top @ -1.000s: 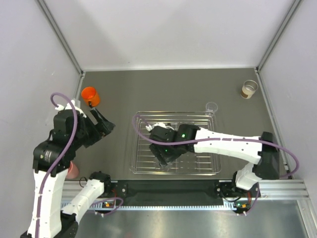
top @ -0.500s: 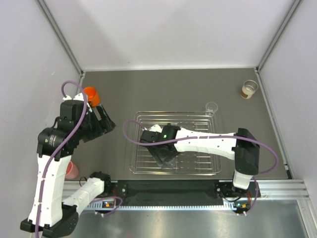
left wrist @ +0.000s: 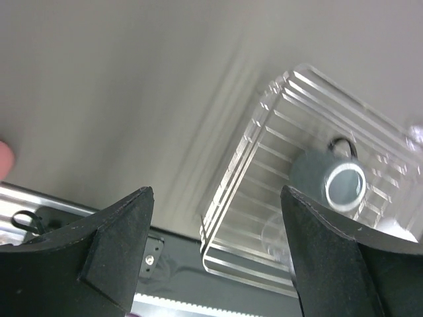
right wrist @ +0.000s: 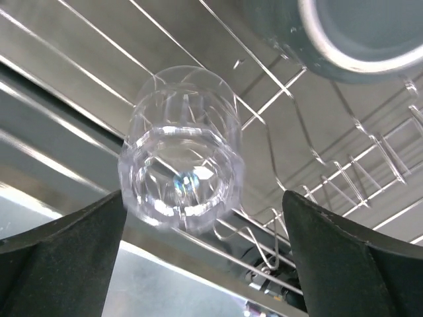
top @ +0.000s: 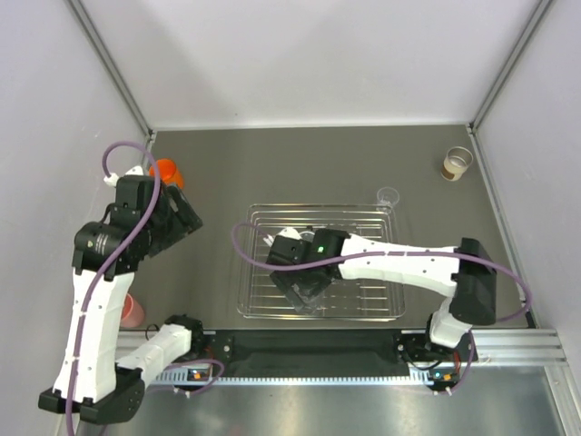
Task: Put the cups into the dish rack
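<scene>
The dish rack (top: 363, 218) lies mid-table. My right gripper (top: 305, 291) hangs low over its near left part. In the right wrist view that gripper (right wrist: 203, 196) is open, and a clear cup (right wrist: 180, 169) stands on the bars between the fingers, close to the left one and apart from the right one. A dark grey cup (right wrist: 344, 30) lies in the rack beyond it. My left gripper (top: 189, 216) is open and empty, just in front of the orange cup (top: 166, 170). From the left wrist, the rack (left wrist: 254, 148) and dark grey cup (left wrist: 329, 179) show ahead.
A second clear cup (top: 388, 194) stands just beyond the rack's far right corner. A cream cup (top: 457, 163) stands at the far right by the wall. A pink cup (top: 132, 309) sits by the left arm's base. Walls close in on three sides.
My right gripper's jaws have spread wide and let go of the clear cup, which now stands on the rack. My left arm has swung back toward the orange cup.
</scene>
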`<action>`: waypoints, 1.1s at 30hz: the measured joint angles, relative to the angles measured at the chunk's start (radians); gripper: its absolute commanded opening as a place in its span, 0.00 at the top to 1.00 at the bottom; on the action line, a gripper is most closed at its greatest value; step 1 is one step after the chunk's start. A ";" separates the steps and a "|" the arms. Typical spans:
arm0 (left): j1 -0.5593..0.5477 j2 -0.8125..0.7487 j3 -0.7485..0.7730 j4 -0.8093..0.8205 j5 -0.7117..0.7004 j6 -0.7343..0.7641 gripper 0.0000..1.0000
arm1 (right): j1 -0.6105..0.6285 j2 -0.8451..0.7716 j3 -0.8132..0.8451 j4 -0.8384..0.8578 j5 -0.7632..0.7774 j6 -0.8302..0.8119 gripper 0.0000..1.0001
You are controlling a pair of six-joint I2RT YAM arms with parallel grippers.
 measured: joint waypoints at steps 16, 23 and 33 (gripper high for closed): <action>0.000 0.160 0.040 0.003 -0.124 -0.081 0.23 | -0.165 -0.378 0.034 0.039 -0.011 -0.109 0.00; 0.008 0.327 0.049 0.168 -0.229 0.030 0.23 | -0.256 -0.562 -0.018 0.044 -0.048 -0.134 0.00; 0.210 0.571 0.079 0.496 -0.233 0.214 0.19 | -0.331 -0.670 -0.080 0.039 -0.110 -0.151 0.00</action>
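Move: The orange cup is about 25 cm ahead of the left hand, 15 cm to its left and 23 cm below; the pink cup is some 12 cm behind that hand, 17 cm left, 25 cm down. The glass cup stands in the rack between the open right fingers, about 5 cm below. From the right hand, the grey mug is 10 cm ahead at 0 cm sideways, the small clear cup some 27 cm ahead and 22 cm right. Left reaches 20 cm forward towards the orange cup while open right rises 16 cm off the glass cup, swinging right. ##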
